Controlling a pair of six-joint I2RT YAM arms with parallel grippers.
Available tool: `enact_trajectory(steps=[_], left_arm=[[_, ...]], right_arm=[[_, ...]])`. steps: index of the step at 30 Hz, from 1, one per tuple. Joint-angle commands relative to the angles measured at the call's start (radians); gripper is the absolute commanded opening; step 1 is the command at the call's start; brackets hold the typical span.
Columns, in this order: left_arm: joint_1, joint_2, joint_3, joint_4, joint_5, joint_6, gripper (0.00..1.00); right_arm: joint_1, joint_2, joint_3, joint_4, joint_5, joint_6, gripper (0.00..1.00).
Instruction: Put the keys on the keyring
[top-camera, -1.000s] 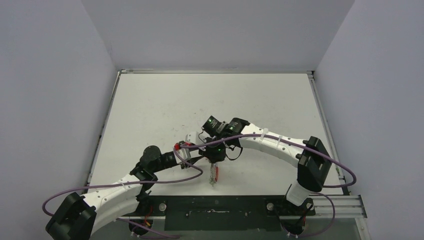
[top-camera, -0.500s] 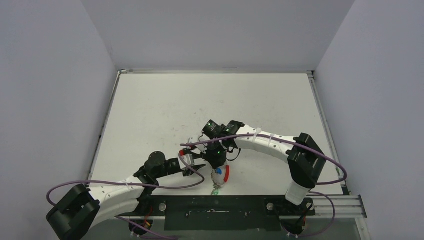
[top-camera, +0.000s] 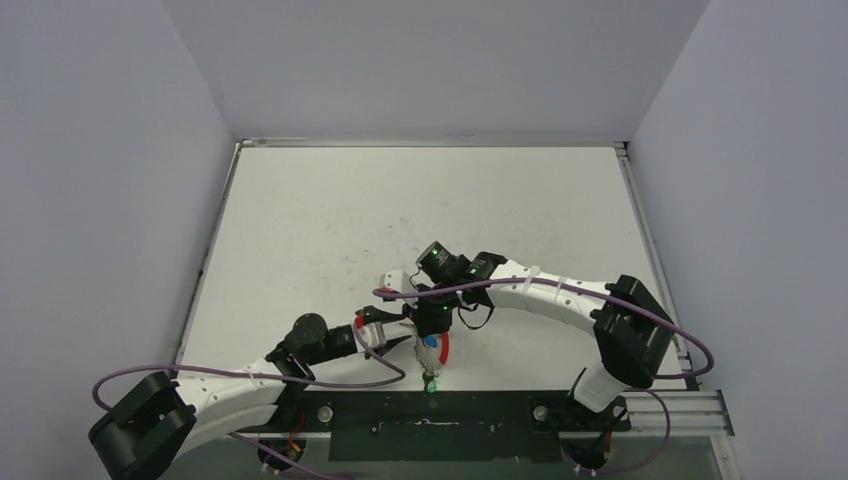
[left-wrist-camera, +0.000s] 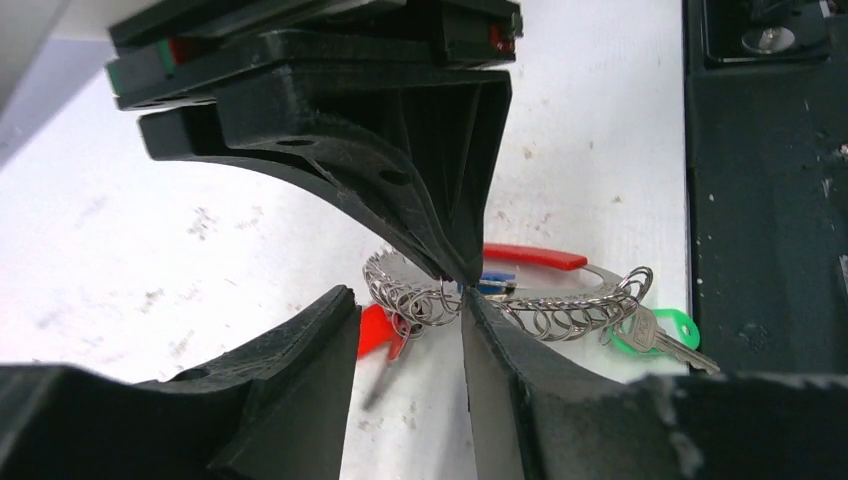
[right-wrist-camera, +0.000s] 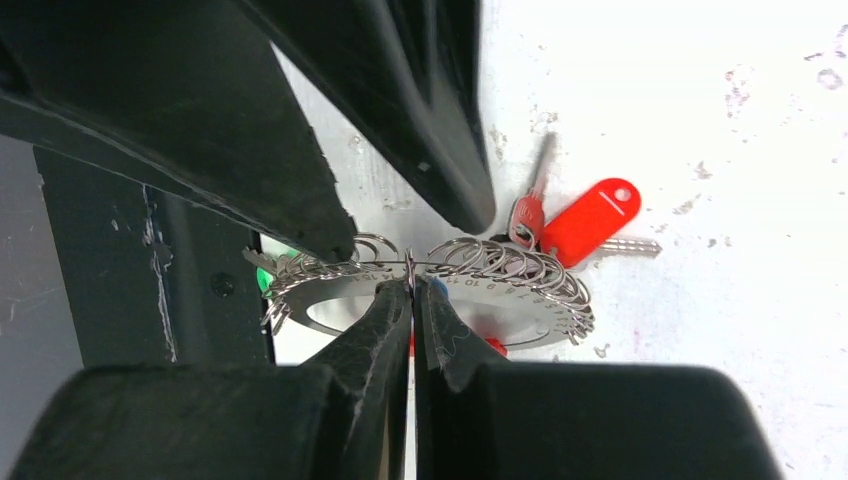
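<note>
The keyring (left-wrist-camera: 560, 312), a silvery loop strung with small wire coils and a red curved section (left-wrist-camera: 530, 257), sits just above the white table near its front edge (top-camera: 437, 350). My right gripper (right-wrist-camera: 410, 285) comes down from above and is shut on one wire coil of the keyring (right-wrist-camera: 500, 262). The green key (left-wrist-camera: 655, 330) lies at the coil's end by the black rail, touching it (top-camera: 432, 381). Only a bit of the blue key's head (left-wrist-camera: 495, 283) shows, under the right fingertips. My left gripper (left-wrist-camera: 405, 305) stands open, its fingers (left-wrist-camera: 520, 390) astride the coil's other end.
A red-headed key (right-wrist-camera: 527, 215) and a red plastic tag (right-wrist-camera: 590, 220) lie by the ring's far side. The black base rail (top-camera: 440, 412) runs right beside the keys. Purple cables (top-camera: 330, 365) loop over both arms.
Both grippers have shifted toward the near edge, the keyring going with the right one. The ring's red section and the blue head now show beneath the right gripper.
</note>
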Motion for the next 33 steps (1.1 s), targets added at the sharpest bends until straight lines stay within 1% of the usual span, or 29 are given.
enact_trajectory(steps=[1,6,11,16,28,31,33], left_arm=[[-0.008,-0.072,-0.006,-0.001,-0.014,0.048,0.41],[-0.009,-0.066,0.004,-0.012,-0.005,0.049,0.4],[-0.012,-0.002,0.019,0.042,0.001,0.033,0.31],[-0.014,0.063,0.047,0.06,-0.004,0.026,0.22],[-0.021,0.15,0.093,0.124,0.02,0.01,0.21],[-0.023,0.169,0.099,0.132,0.028,0.01,0.17],[-0.026,0.182,0.099,0.134,0.035,0.012,0.12]], right_arm=[[-0.031,-0.075,-0.019,0.094,-0.052,-0.03,0.0],[-0.04,-0.085,-0.02,0.088,-0.072,-0.047,0.0],[-0.041,-0.078,-0.013,0.09,-0.086,-0.047,0.0],[-0.039,-0.08,-0.012,0.086,-0.097,-0.054,0.0],[-0.039,-0.078,-0.012,0.078,-0.094,-0.058,0.0],[-0.039,-0.074,-0.009,0.076,-0.093,-0.058,0.0],[-0.039,-0.073,-0.007,0.074,-0.091,-0.058,0.0]])
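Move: The keyring's gripped top is pinched in the right fingertips, right at that hand's point; from the half-open left fingers it lies about 2 cm to the right, 2 cm below and level fore and aft. The ring hangs back from there: from the left hand, the blue key is some 3 cm back and 4 cm right, the green key about 10 cm back and 4 cm right, the red key roughly 3 cm ahead and 1 cm right, all of them 5 to 7 cm below. Keep the keyring pinched in the right fingers, lifting it about 1.5 cm and a little forward at once, then hold it there. Meanwhile bring the left gripper up nearly 2 cm, sink it some 3.5 cm beside the right fingertips while closing its fingers by about half, then slide it about 1 cm to the right and slightly up and forward, and close a little more around the wire at the right tips. ##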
